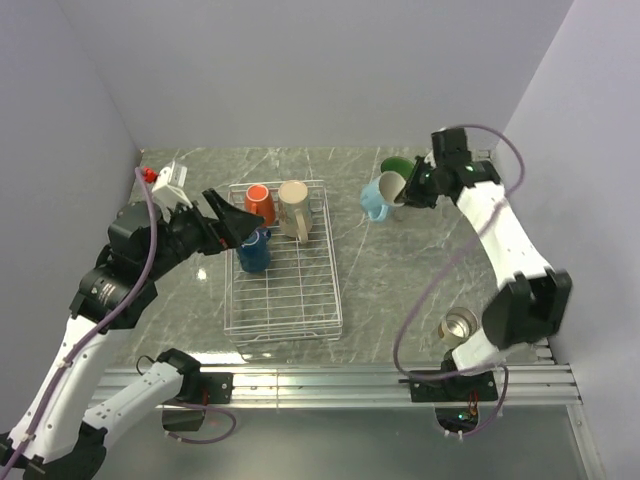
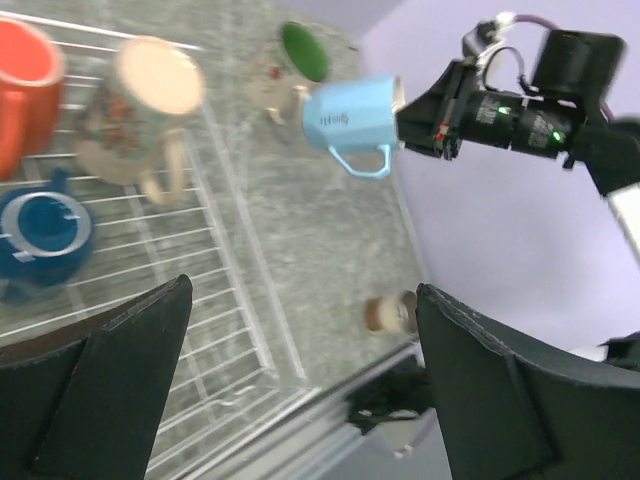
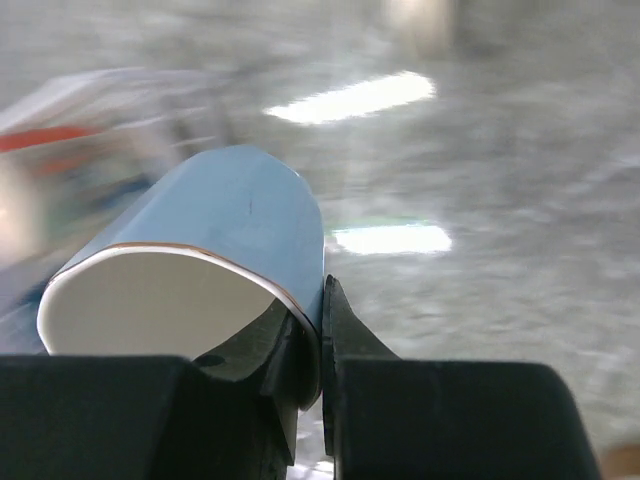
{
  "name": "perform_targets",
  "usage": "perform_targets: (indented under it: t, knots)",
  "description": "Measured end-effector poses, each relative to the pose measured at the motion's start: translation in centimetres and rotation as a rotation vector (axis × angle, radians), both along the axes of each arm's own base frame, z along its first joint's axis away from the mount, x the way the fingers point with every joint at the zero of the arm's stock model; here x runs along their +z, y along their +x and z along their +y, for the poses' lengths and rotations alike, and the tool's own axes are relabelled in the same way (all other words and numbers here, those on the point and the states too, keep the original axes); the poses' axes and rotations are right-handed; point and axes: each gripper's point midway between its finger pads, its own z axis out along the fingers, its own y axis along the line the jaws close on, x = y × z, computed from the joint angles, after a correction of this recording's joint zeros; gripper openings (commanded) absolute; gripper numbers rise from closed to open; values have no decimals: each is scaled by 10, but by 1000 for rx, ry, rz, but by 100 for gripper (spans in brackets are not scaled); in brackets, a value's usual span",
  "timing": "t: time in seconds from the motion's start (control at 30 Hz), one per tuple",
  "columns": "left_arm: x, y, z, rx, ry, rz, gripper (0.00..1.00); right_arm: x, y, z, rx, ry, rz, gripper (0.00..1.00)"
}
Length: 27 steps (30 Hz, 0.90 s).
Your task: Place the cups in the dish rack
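Observation:
My right gripper (image 3: 322, 330) is shut on the rim of the light blue cup (image 3: 240, 210), one finger inside and one outside. It holds the cup (image 1: 382, 197) on its side above the table, right of the dish rack (image 1: 285, 290). In the rack's far end stand an orange-red cup (image 1: 258, 200), a tall beige cup (image 1: 294, 208) and a dark blue cup (image 1: 254, 250). My left gripper (image 1: 243, 225) hangs open over the rack's left side, beside the dark blue cup, with nothing between its fingers (image 2: 100, 390). A cream cup with a green inside (image 1: 397, 166) stands on the table behind the held cup.
A small metallic cup (image 1: 458, 325) sits on the table near the right arm's base. A white and red piece sits on the left arm's wrist. The rack's near half (image 2: 240, 260) holds no cups. Purple walls close in three sides.

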Motion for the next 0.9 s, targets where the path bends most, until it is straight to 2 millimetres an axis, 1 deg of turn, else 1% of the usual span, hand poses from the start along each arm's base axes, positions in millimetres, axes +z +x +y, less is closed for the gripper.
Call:
perform_targets:
  t: [0.07, 0.13, 0.2, 0.23, 0.3, 0.37, 0.5, 0.57, 0.63, 0.77, 0.83, 0.9]
  knots:
    - [6, -1, -8, -38, -31, -5, 99, 43, -12, 13, 30, 107, -133, 0]
    - [16, -2, -20, -92, -83, -23, 99, 83, -34, 29, 72, 246, -257, 0]
    - [25, -2, -33, -155, -149, -47, 99, 109, -59, 43, 112, 387, -342, 0]
    - [27, -4, -39, -184, -179, -49, 99, 119, -72, 49, 131, 458, -372, 0]
    - [29, -6, -49, -241, -248, -65, 99, 127, -94, 62, 171, 584, -399, 0]
    - [25, -10, -57, -288, -305, -60, 99, 127, -110, 70, 197, 684, -391, 0]
    - [25, -16, -70, -384, -388, -48, 99, 118, -124, 76, 190, 795, -348, 0]
    - [29, -19, -76, -432, -419, -55, 99, 119, -132, 76, 186, 832, -346, 0]
    - [34, -22, -81, -469, -444, -69, 99, 127, -142, 76, 195, 863, -366, 0]
    - [39, -27, -90, -534, -486, -84, 99, 153, -165, 73, 229, 929, -462, 0]
    - [37, -30, -95, -557, -503, -77, 99, 163, -176, 72, 245, 965, -499, 0]
    - [34, -34, -102, -582, -512, -67, 99, 167, -183, 71, 255, 994, -517, 0]
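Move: The right hand already holds the light blue cup clear of the counter; the dish rack's middle lies about 28 cm to this hand's left, 11 cm back and 16 cm below, and the green cup 9 cm ahead, level sideways. From the open left hand the light blue cup is some 16 cm ahead, 28 cm right and 16 cm lower; the beige mug is 15 cm ahead, 9 cm right, the dark blue cup 8 cm straight ahead, both roughly 29 cm down. Right hand carries light-blue cup about 25 cm back and up, rolling; open left hand moves right towards it. ##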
